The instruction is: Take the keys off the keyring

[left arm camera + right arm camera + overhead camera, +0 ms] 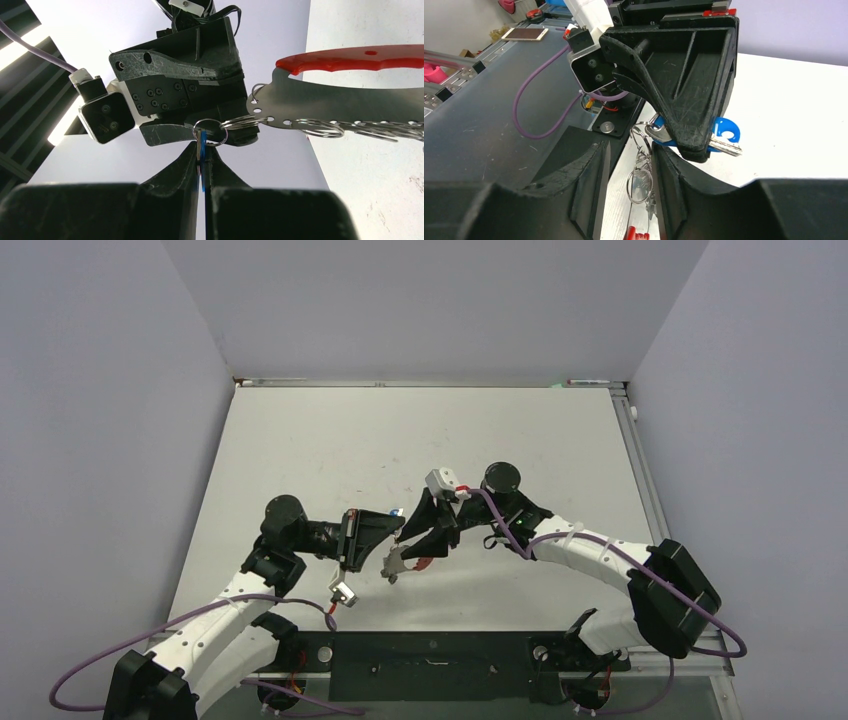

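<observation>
The keyring (350, 102) is a flat silvery plate with a red grip (350, 56), hanging down above the white table (330, 440). Several thin split rings (320, 127) hang along one edge. My left gripper (204, 150) is shut on a blue-tagged key (204, 142) that hangs from a small split ring (210, 131) linked to the plate's end. The right wrist view shows that key (724, 134) in the left gripper (694, 150). My right gripper (631, 185) has the plate and rings (641, 180) between its fingers. From above, both grippers (395, 528) (428, 540) meet over the keyring (397, 563).
A black mounting plate (430, 660) runs along the table's near edge between the arm bases. Purple cables (539, 110) loop beside it. A dark bench with a phone (526, 33) lies beyond the table edge. Walls enclose the table on three sides.
</observation>
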Tool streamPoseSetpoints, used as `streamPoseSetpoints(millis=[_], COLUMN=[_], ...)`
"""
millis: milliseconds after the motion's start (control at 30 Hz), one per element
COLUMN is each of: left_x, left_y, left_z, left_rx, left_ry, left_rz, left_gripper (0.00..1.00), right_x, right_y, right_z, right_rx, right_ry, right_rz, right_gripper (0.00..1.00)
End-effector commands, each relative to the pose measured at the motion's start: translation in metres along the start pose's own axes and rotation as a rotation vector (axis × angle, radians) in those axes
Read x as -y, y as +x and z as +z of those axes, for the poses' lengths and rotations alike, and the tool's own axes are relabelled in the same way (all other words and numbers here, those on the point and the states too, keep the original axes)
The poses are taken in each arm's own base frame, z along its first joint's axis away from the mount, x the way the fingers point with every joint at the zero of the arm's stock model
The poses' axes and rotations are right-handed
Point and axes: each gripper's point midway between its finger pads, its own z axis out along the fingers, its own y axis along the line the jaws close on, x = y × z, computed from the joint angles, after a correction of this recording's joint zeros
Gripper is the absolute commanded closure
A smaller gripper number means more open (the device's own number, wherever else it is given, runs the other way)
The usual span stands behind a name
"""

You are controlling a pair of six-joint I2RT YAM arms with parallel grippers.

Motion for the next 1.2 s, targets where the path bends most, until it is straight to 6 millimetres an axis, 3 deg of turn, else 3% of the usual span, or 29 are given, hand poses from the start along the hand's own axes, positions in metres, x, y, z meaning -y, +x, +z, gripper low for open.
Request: streamPoseSetpoints(millis=[0,400,633,833,1033,1167], left_x=[-0.011,-0.011,-0.012,-0.011,-0.009,-0.008], left_y=[-0.003,-0.003,-0.004,-0.003,0.003,0.012], left_z=[0.000,-0.001,-0.001,-0.001,-0.006,-0.015], left_rx=[0.025,0.027,0.028,0.025,-0.020,-0.082], left_ry=[-0.013,-0.011,-0.009,-0.006,0.002,0.005], left_rz=[0.037,0.037,0.027,0.020,-0.010,-0.050], left_gripper=[1.00,1.00,1.00,1.00,1.00,1.00], right_x=[-0.009,0.001,0.021,0.022,0.022,0.022], right_y=[-0.010,-0.006,-0.001,-0.001,0.002,-0.003], right_z=[0.004,0.005,0.004,0.004,0.000,-0.004], right_rx=[0.026,0.019,0.008,0.008,-0.005,0.007], right_ry=[-0.053,-0.011,0.097,0.108,0.113,0.118], right_rz=[-0.065,-0.060,-0.033,-0.032,-0.039,-0.046], right_gripper=[0.64,0.68,0.69,0.77,0.93,0.95])
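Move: Just off the right fingertips, about 1 cm ahead and 1 cm left at roughly their height, hangs the link ring that joins the blue key to the metal plate. The blue key, still pinched by the left fingers, is some 5 cm ahead, 1 cm left and 2 cm above the right hand. The plate hangs about 8 cm below the right hand, 1 cm to its left. From the left hand the link ring lies about 4 cm back, straight in line sideways, 2 cm lower. Pausing first while its fingers narrow a little, the right hand then eases about 2 cm forward, with 1 cm to the left and 1 cm down, turning slightly clockwise, and shuts its fingers on the link ring below the key, pinching it. The left hand keeps its grip on the blue key, sinking about 1 cm and edging forward and left at the end. ##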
